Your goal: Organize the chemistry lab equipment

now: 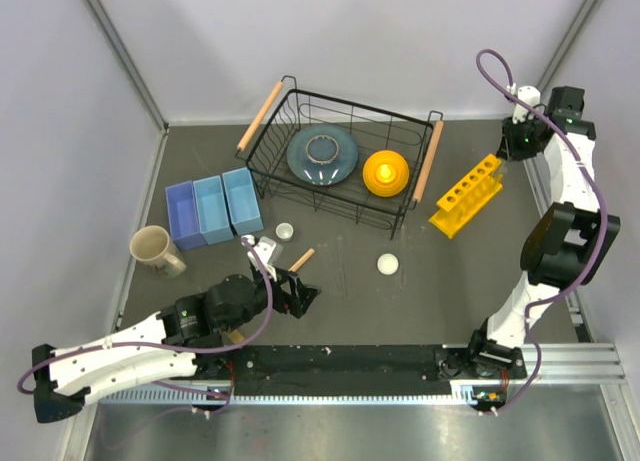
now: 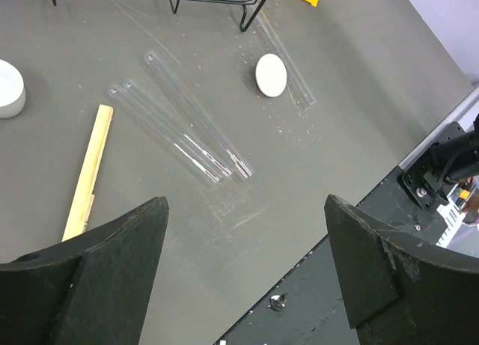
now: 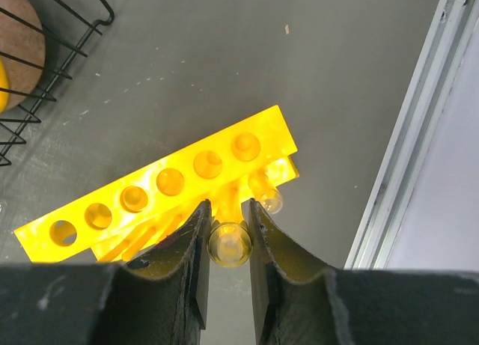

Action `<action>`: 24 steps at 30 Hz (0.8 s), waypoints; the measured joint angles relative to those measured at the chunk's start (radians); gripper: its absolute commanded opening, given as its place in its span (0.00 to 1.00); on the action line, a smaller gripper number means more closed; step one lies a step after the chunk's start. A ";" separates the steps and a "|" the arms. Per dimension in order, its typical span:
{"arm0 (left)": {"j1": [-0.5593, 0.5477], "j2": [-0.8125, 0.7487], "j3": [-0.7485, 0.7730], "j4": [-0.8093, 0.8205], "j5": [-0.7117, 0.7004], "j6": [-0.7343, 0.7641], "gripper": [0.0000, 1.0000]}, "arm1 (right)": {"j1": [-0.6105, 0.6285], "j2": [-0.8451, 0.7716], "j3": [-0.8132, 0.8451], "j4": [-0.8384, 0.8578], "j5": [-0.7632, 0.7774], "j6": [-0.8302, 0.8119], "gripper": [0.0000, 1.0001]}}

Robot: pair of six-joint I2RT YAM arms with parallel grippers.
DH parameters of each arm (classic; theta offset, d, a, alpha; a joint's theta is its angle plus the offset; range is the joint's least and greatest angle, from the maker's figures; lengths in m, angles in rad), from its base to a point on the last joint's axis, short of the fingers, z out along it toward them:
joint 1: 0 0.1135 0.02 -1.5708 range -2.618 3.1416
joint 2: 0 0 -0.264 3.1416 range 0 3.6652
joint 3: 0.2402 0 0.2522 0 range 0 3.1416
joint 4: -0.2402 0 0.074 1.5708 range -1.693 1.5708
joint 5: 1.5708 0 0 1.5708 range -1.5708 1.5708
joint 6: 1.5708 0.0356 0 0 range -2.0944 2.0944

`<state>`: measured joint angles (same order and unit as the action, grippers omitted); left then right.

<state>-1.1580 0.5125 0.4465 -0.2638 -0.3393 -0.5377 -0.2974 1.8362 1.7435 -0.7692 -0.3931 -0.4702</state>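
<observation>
The yellow rack (image 1: pixel 466 196) lies on the table at the right, and its row of holes shows in the right wrist view (image 3: pixel 172 184). My right gripper (image 1: pixel 506 147) (image 3: pixel 228 210) is shut on a clear tube (image 3: pixel 230 242) at the rack's far end. A second tube (image 3: pixel 267 195) sits in the rack beside it. My left gripper (image 1: pixel 300 296) (image 2: pixel 245 210) is open and empty above the table. Three clear tubes (image 2: pixel 179 128) lie ahead of it, and one more (image 2: pixel 288 64) lies by a white round piece (image 2: pixel 271 75) (image 1: pixel 388 264). The other white piece (image 2: pixel 7 87) (image 1: pixel 284 231) and the wooden stick (image 2: pixel 88 173) (image 1: pixel 301 260) lie to the left.
A black wire basket (image 1: pixel 360 103) at the back holds a grey-blue plate (image 1: pixel 322 153) and an orange bowl (image 1: pixel 386 171). Three blue bins (image 1: pixel 213 209) and a beige mug (image 1: pixel 152 248) stand at the left. A metal rail (image 3: pixel 419 135) runs along the right table edge.
</observation>
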 measured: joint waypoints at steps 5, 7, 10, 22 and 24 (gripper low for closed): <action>0.000 -0.005 0.000 0.000 0.000 -0.007 0.91 | 0.000 0.000 -0.018 0.020 -0.001 -0.001 0.24; 0.000 -0.007 0.000 0.000 0.000 -0.010 0.91 | 0.000 0.000 -0.018 0.023 -0.001 0.000 0.25; 0.000 -0.009 0.000 0.000 0.000 -0.011 0.91 | 0.000 0.000 -0.021 0.026 -0.004 0.000 0.28; 0.000 -0.060 0.000 -0.010 -0.003 -0.021 0.92 | 0.000 0.000 -0.024 0.028 -0.019 0.002 0.46; 0.000 -0.070 0.000 -0.019 -0.008 -0.024 0.93 | 0.000 -0.004 -0.024 0.027 -0.022 0.002 0.53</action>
<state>-1.1580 0.4427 0.4469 -0.2829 -0.3473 -0.5617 -0.2974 1.8320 1.7191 -0.7425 -0.4149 -0.4683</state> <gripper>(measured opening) 0.916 0.441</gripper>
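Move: The right hand already has the test tube down on the yellow rack's far end; the rack's middle lies about 5 cm back, 8 cm left and 10 cm below. Another standing tube is some 2 cm ahead, 2 cm right and 8 cm below; the wire basket's right wooden handle is about 16 cm left, 3 cm ahead and 8 cm below. From the left hand the rack's middle is roughly 23 cm ahead, 35 cm right and 9 cm below. The right hand stays within about 0.5 cm over the rack and opens its fingers, letting go of the tube. ##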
